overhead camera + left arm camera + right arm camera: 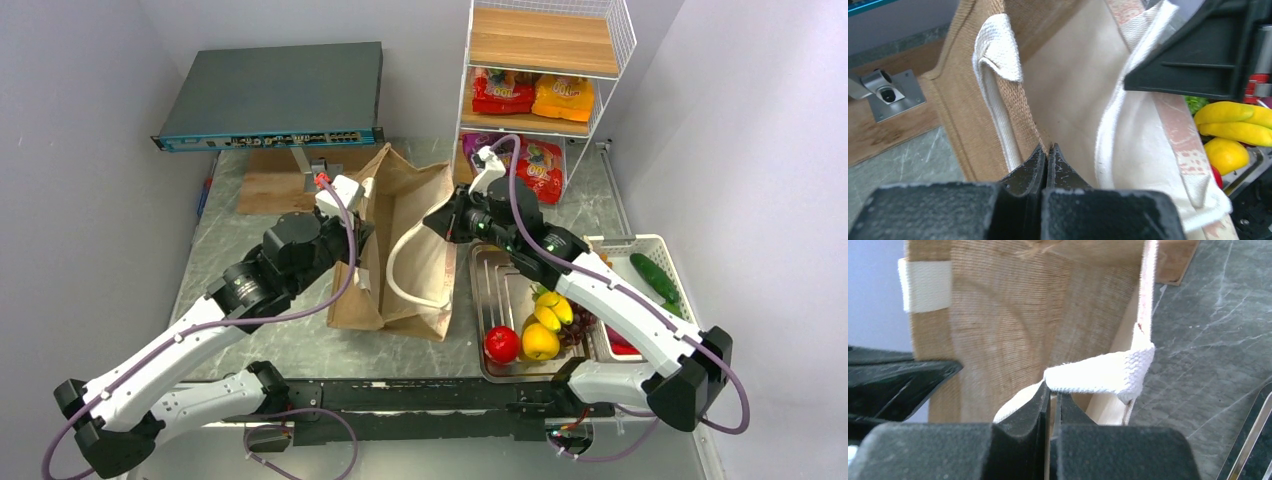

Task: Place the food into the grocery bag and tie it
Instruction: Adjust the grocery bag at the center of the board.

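The brown grocery bag stands open in the middle of the table, its cream lining showing. My left gripper is shut on its left rim, beside a white handle. My right gripper is shut on the other white handle, which folds over the fingertips. The food lies outside the bag: a red apple, an orange fruit, bananas and grapes on a metal tray. A cucumber lies in a white basket.
A wire shelf at the back right holds red and orange snack packets, with another packet below. A grey equipment box and a wooden board lie at the back left.
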Available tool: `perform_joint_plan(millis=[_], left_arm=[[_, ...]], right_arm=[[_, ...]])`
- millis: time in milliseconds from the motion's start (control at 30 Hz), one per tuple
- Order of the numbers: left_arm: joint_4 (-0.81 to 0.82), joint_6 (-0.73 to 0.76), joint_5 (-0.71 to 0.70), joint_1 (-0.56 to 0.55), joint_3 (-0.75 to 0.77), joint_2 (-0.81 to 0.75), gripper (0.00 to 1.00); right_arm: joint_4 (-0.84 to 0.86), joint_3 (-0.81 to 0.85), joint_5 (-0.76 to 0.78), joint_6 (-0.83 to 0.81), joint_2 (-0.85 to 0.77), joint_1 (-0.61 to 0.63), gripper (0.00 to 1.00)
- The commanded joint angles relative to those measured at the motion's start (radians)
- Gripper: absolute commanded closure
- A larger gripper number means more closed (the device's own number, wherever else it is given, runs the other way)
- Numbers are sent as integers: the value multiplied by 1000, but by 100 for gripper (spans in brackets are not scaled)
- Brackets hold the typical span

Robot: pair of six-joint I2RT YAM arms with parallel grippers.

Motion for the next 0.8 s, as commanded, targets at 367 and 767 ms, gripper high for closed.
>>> perform_joint_plan(millis=[367, 767], left_arm=[[-1, 68, -63, 75, -14, 14, 100], [-108, 159, -140, 88, 93, 12, 100]], right_arm=[[136, -91, -412, -20, -248, -144, 100], [641, -213, -1041, 152, -200, -216, 100]])
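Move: The grocery bag stands upright and open between my hands. Its middle is about 5 cm right of my left hand, level with it ahead and back, and some 15 cm below; from my right hand it is roughly 6 cm left, 1 cm back and 14 cm below. The metal tray's middle is about 22 cm right of my right hand and 3 cm back, the snack shelf's bottom tier 20 cm right and 26 cm ahead, both on or near the table far below. Still pinching the white handle on the bag's right side, I draw my right hand back about 9 cm and up some 5 cm, swinging out to the right at first and then returning left while the wrist turns about 30 degrees counter-clockwise and rolls. My left hand keeps its pinch on the left rim and eases it about 4 cm left, slightly down and forward, away from my right hand's side. ##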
